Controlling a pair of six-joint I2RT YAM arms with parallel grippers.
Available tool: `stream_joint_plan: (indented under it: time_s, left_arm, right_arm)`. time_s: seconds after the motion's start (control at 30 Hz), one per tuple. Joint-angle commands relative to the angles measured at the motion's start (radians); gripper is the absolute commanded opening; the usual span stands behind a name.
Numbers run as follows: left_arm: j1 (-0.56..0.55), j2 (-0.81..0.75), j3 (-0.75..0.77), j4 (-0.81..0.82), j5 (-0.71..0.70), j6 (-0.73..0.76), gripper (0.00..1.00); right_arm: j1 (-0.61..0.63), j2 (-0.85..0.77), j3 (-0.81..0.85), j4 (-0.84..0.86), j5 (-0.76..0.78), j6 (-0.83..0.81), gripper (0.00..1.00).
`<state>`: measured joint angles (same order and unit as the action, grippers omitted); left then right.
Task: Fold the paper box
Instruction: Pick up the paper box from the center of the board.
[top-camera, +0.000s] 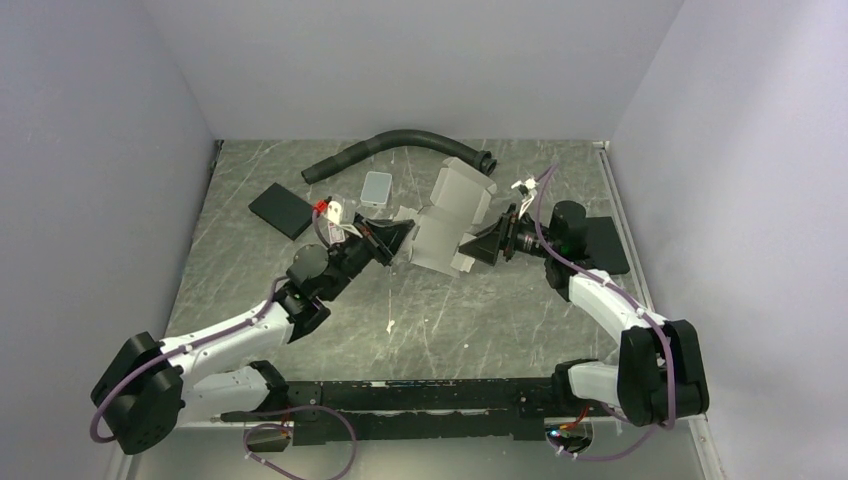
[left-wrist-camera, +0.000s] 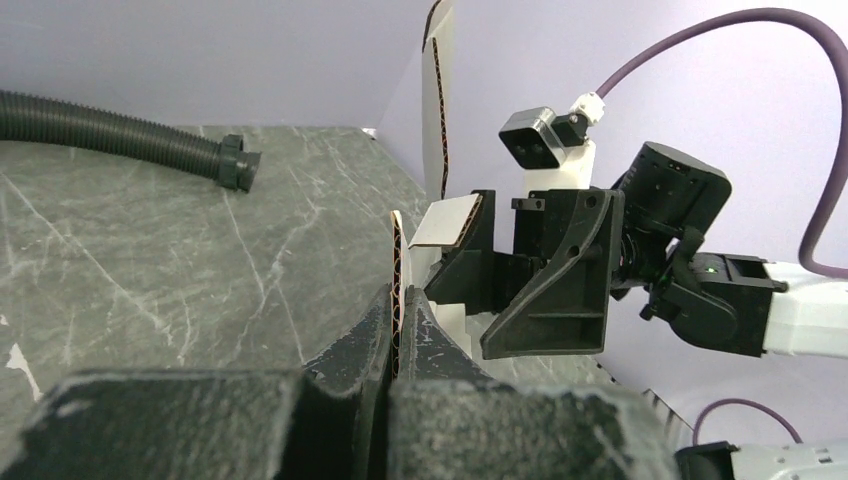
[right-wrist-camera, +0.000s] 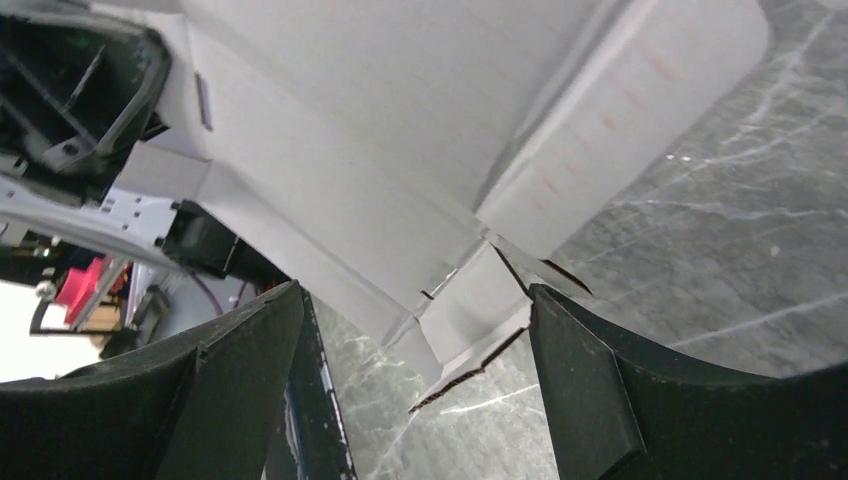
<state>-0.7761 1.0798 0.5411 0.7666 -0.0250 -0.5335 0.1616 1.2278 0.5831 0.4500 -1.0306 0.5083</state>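
Note:
The paper box (top-camera: 447, 212) is a white creased cardboard sheet, partly folded, held up in the air over the middle of the table. My left gripper (top-camera: 404, 239) is shut on its left flap; in the left wrist view the jaws (left-wrist-camera: 399, 303) pinch the corrugated edge of the box (left-wrist-camera: 446, 222). From the right, my right gripper (top-camera: 470, 249) stands open at the box's lower right corner. In the right wrist view a tabbed flap of the box (right-wrist-camera: 480, 320) lies between the spread fingers (right-wrist-camera: 600, 370), touching neither that I can see. The right gripper (left-wrist-camera: 545, 290) also shows in the left wrist view.
A black ribbed hose (top-camera: 398, 143) curves along the back. A black flat pad (top-camera: 281, 210) and a small light grey tile (top-camera: 376, 186) lie at the back left. Another black pad (top-camera: 606, 245) lies under the right arm. White walls close in three sides.

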Motion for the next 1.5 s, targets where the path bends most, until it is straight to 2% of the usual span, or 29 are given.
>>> stream_joint_plan:
  time_s: [0.0,0.2,0.23,0.27,0.3,0.67,0.77,0.8,0.9,1.03,1.1,1.13,1.27,1.37,1.47]
  left_arm:
    - [-0.033,0.007,0.047,0.094,-0.134,0.046,0.00]
    - [-0.054,-0.005,0.039,0.120,-0.212,0.080,0.00]
    - [-0.055,-0.003,0.040,0.125,-0.215,0.084,0.00]
    - [-0.059,0.000,0.042,0.127,-0.218,0.087,0.00]
    - [-0.060,0.003,0.042,0.131,-0.220,0.088,0.00]
    - [-0.083,0.031,0.053,0.138,-0.219,0.100,0.00]
    - [-0.082,0.014,0.051,0.099,-0.211,0.100,0.00]
    - [-0.082,0.006,0.049,0.077,-0.210,0.097,0.05]
    - [-0.081,-0.045,0.041,-0.019,-0.199,0.110,0.30]
    - [-0.070,-0.184,0.068,-0.312,-0.201,0.167,0.77]
    - [-0.058,-0.267,0.096,-0.489,-0.191,0.203,0.96]
    - [-0.048,-0.302,0.115,-0.560,-0.175,0.221,0.99]
    - [-0.002,-0.379,0.220,-0.808,-0.070,0.288,1.00]
    - [0.064,-0.303,0.373,-0.978,0.075,0.278,1.00]
    - [0.164,-0.174,0.494,-1.067,0.271,0.244,0.99]
  right_arm:
    - [0.012,0.007,0.052,-0.076,0.130,-0.023,0.86]
    - [0.019,0.016,0.057,-0.112,0.179,-0.032,0.86]
    - [0.019,0.017,0.058,-0.112,0.182,-0.029,0.93]
    - [0.019,0.019,0.058,-0.110,0.181,-0.026,0.58]
    - [0.019,0.023,0.055,-0.104,0.182,-0.022,0.51]
    - [0.019,0.023,0.085,-0.160,0.222,-0.058,0.03]
    - [0.008,0.014,0.118,-0.228,0.231,-0.125,0.00]
    - [0.005,0.009,0.138,-0.262,0.232,-0.185,0.00]
    - [-0.010,-0.002,0.204,-0.391,0.250,-0.334,0.00]
    - [-0.030,-0.032,0.293,-0.607,0.273,-0.598,0.00]
    - [-0.043,-0.042,0.318,-0.685,0.286,-0.678,0.00]
    - [-0.048,-0.048,0.326,-0.716,0.288,-0.717,0.00]
    - [-0.049,-0.057,0.369,-0.843,0.334,-0.888,0.00]
    - [-0.048,-0.068,0.392,-0.915,0.370,-0.989,0.00]
    - [-0.048,-0.085,0.400,-0.960,0.402,-1.061,0.00]
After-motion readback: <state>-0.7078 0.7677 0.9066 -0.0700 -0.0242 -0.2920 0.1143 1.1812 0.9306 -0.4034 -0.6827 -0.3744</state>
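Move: The box's small right end flap is just off the right hand's open fingertips: about 1 cm ahead, 2 cm left and 2 cm below. The raised lid panel stands some 9 cm ahead of that hand, 1 cm left and 5 cm above it. The left hand already holds the box's far-left edge; from it the flap lies roughly 6 cm back, 10 cm right and 8 cm lower, and the white case is about 8 cm ahead, 7 cm left and 25 cm below. Easing about 3 cm down and 2.5 cm forward, the right hand closes and pinches the box's end flap while the left, creeping 1 cm forward, keeps its grip. The left then opens, lets go and backs off about 7 cm left and 6 cm up, slightly back; the right draws about 6 cm to the right, tipping its fingers down roughly 35 degrees. ##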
